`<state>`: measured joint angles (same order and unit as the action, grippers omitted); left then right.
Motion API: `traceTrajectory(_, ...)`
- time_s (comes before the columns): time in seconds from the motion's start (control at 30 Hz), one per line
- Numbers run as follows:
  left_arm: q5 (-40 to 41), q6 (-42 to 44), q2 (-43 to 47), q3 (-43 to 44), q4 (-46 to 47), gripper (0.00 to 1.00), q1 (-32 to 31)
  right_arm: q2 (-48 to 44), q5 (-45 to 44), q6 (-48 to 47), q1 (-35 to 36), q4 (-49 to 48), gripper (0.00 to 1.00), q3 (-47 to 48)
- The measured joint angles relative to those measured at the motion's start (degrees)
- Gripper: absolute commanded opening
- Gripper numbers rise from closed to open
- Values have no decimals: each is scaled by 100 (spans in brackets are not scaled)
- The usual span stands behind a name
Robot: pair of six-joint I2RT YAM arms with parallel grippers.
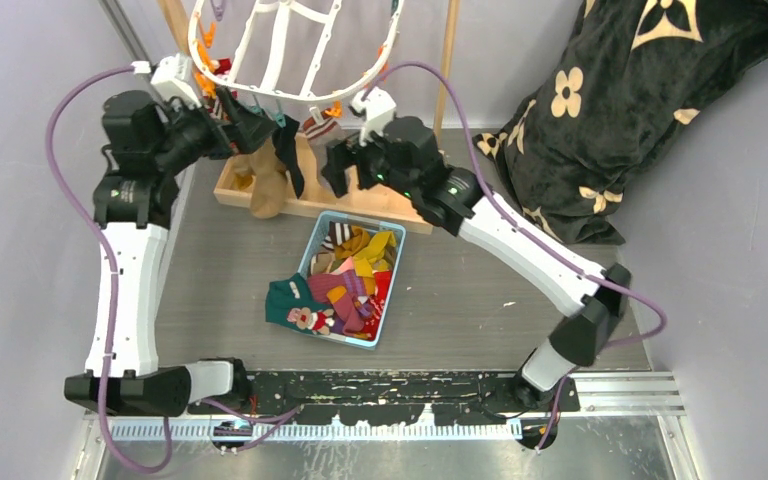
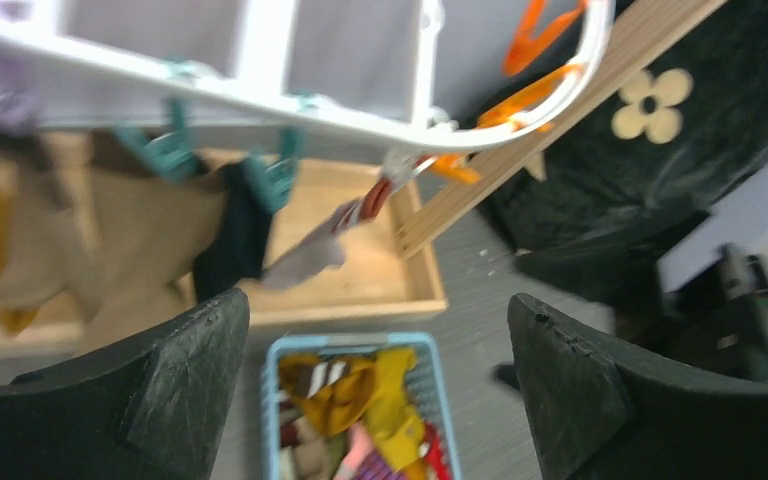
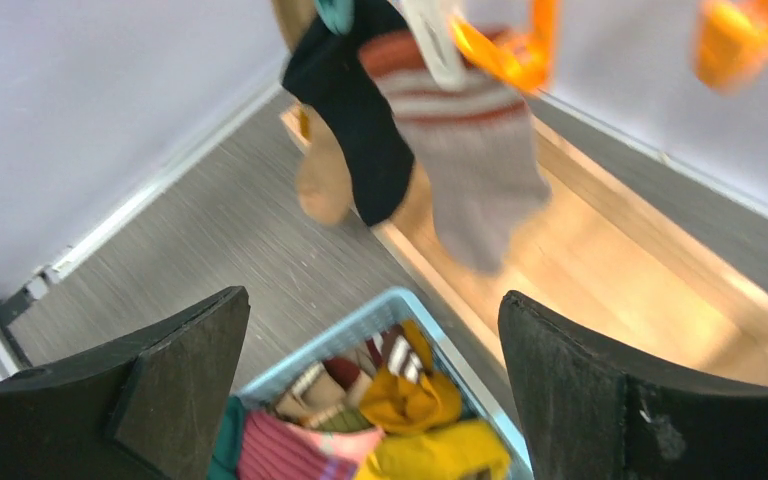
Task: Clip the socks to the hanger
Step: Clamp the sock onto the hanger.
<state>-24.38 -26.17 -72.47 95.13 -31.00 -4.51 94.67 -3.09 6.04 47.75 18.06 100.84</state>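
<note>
The white hanger hangs at the back with orange and teal clips on its rim. Several socks hang from it, among them a tan one, a black one and a grey, red-striped one on a white clip. More socks fill a light-blue basket; a teal one droops over its left edge. My left gripper is open beside the hung socks, under the rim, holding nothing. My right gripper is open and empty just right of the striped sock, above the basket.
A wooden stand's base frame lies under the hanger, and its pole rises at the back. A large black flower-patterned blanket is heaped at the back right. Grey walls close in on the left and right.
</note>
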Motion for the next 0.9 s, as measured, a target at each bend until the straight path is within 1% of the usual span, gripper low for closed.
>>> traceTrajectory(0.1,-588,461,129,-111,-404,99,737,-671,-337,181,-125,-35,100,-802)
traceTrajectory(0.13,-831,638,157,-214,-494,99,1047,-933,-431,278,-212,-96,100,-1088)
traceTrajectory(0.2,-1185,879,160,-455,-562,99,1467,-1451,-667,461,-431,-144,100,-1600)
traceTrajectory(0.27,-1469,1130,122,-857,-575,99,1801,-1998,-1023,627,-684,-186,100,-2140)
traceTrajectory(0.33,-1593,1351,85,-1296,-544,99,1991,-2448,-1388,778,-981,-234,100,-2601)
traceTrajectory(0.5,-1556,1838,76,-2868,-122,99,2192,-3303,-2337,1078,-1738,-229,100,-3591)
traceTrajectory(0.57,-1469,1950,76,-3340,50,98,2212,-3530,-2579,1174,-1991,-175,100,-3847)
traceTrajectory(0.73,-1318,2090,70,-3945,614,99,2286,-3893,-2988,1366,-2367,-195,100,-4291)
traceTrajectory(0.9,-1270,1993,46,-4546,1672,100,2293,-4015,-3560,1362,-2712,-629,100,-5064)
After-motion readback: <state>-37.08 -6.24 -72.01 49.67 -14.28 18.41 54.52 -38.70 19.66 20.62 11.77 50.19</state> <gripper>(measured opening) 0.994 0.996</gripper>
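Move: Just right of the left hand, some 13 cm over, 2 cm ahead and 10 cm lower, hangs the grey striped sock, already clipped; from the right hand it lies about 4 cm ahead, 4 cm left and 2 cm lower. The dark sock is roughly 12 cm left of the right hand, 3 cm ahead and 2 cm lower. The basket sits about 10 cm back from the right hand, 1 cm left and 32 cm below. Backing off from the clipped grey sock, both hands part with fingers still wide open. The right sweeps about 36 cm to the right, swinging some 65 degrees clockwise and sinking gradually by 10 cm; the left first goes left, then drops steeply, ending about 28 cm lower and 12 cm left, tipped further down by some 20 degrees. ##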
